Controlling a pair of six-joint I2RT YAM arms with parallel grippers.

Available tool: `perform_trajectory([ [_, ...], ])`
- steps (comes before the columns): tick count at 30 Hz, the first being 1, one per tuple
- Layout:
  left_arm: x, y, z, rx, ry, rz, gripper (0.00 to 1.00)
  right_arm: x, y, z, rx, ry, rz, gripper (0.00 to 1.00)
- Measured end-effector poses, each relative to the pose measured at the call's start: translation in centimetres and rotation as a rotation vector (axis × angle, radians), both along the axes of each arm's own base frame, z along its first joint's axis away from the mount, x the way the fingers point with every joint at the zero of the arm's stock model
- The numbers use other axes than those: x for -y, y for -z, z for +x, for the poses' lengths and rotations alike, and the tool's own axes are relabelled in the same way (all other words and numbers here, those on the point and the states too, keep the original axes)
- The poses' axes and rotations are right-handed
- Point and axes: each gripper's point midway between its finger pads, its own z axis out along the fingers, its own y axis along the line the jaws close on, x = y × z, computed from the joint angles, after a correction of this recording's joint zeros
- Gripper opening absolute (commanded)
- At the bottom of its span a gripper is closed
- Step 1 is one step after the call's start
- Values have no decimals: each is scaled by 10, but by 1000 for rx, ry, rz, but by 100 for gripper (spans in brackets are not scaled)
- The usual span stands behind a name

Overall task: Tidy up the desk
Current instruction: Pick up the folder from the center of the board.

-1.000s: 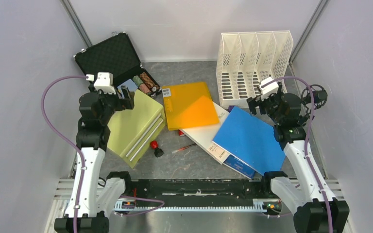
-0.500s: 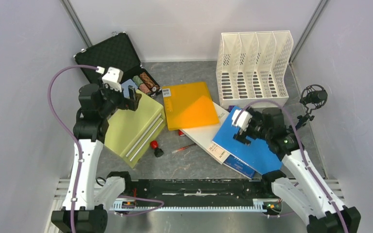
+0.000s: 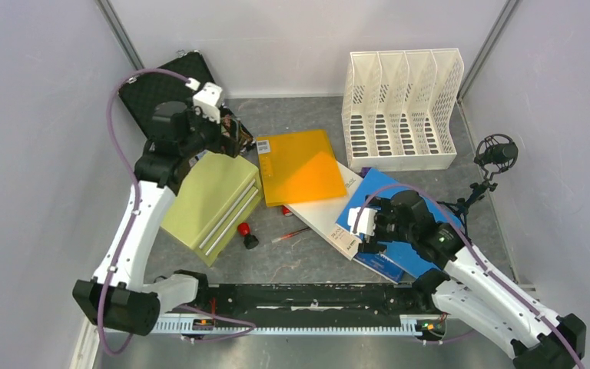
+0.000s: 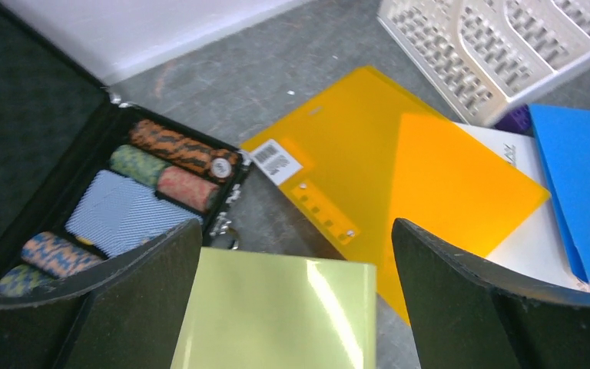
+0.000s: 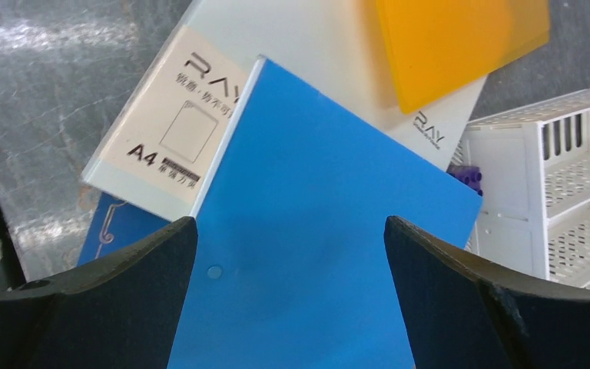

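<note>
The desk [image 3: 292,257] is dark grey with stone-like veining. On it lie an orange folder [image 3: 299,165], a white A4 paper pack [image 3: 324,211] and a blue folder [image 3: 372,188], overlapping. My left gripper [image 3: 234,138] hovers open over the far corner of the yellow-green drawer cabinet [image 3: 211,201], beside the open black case [image 3: 169,92]. In the left wrist view the gripper [image 4: 294,231] holds nothing, with the cabinet [image 4: 276,315] below it. My right gripper [image 3: 380,231] hangs open above the blue folder [image 5: 315,200], and the right wrist view shows the gripper [image 5: 290,223] empty.
Poker chips [image 4: 177,154] and a card deck fill the case. A white file rack [image 3: 403,108] stands at the back right. A red stamp [image 3: 246,234] and a red pen [image 3: 290,235] lie in front of the cabinet. A microphone [image 3: 497,151] stands at the right edge.
My left gripper moved back and to the right, from the cabinet top toward the case. My right arm swung from beside the file rack forward and left over the blue folder.
</note>
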Motion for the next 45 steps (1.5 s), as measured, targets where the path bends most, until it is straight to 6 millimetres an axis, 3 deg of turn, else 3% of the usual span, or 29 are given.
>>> perform_trajectory([
  [6, 49, 29, 3, -87, 129, 27, 100, -17, -4, 21, 54, 26, 27, 99],
  [10, 63, 37, 11, -120, 157, 30, 100, -41, 0, 35, 67, 6, 23, 96],
  [18, 57, 38, 15, -140, 92, 18, 100, -86, 2, 63, 176, -26, -28, 89],
  [25, 44, 18, 4, -82, 40, 15, 100, -112, 12, 80, 267, -40, -111, 83],
  [30, 36, 5, -2, -42, 10, 14, 100, -120, 25, 88, 319, -45, -180, 77],
  [39, 31, 4, -5, -31, -10, 18, 100, -127, 26, 111, 448, 9, -229, 67],
  [45, 31, 3, -5, -29, -10, 17, 100, -130, 33, 120, 507, 33, -240, 54],
])
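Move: The orange folder's middle lies about 24 cm ahead of the right hand, 17 cm to its left and 7 cm lower. The white board that its near edge overlaps is some 11 cm ahead and 12 cm left; the blue folder lies about 2 cm ahead and 7 cm right, and a red roll about 8 cm ahead and 22 cm left. From the left hand, the orange folder is roughly 8 cm ahead, 19 cm right and 26 cm below. To the orange folder's near edge comes the right hand, sweeping left and forward about 18 cm in all over the white board and sinking some 3 cm late on; its fingers lift about 30 degrees towards level and narrow to little over half open, one each side of the edge, not yet shut on it. The left hand dips rightward and partly comes back, ending 3 cm right, still wide open. ##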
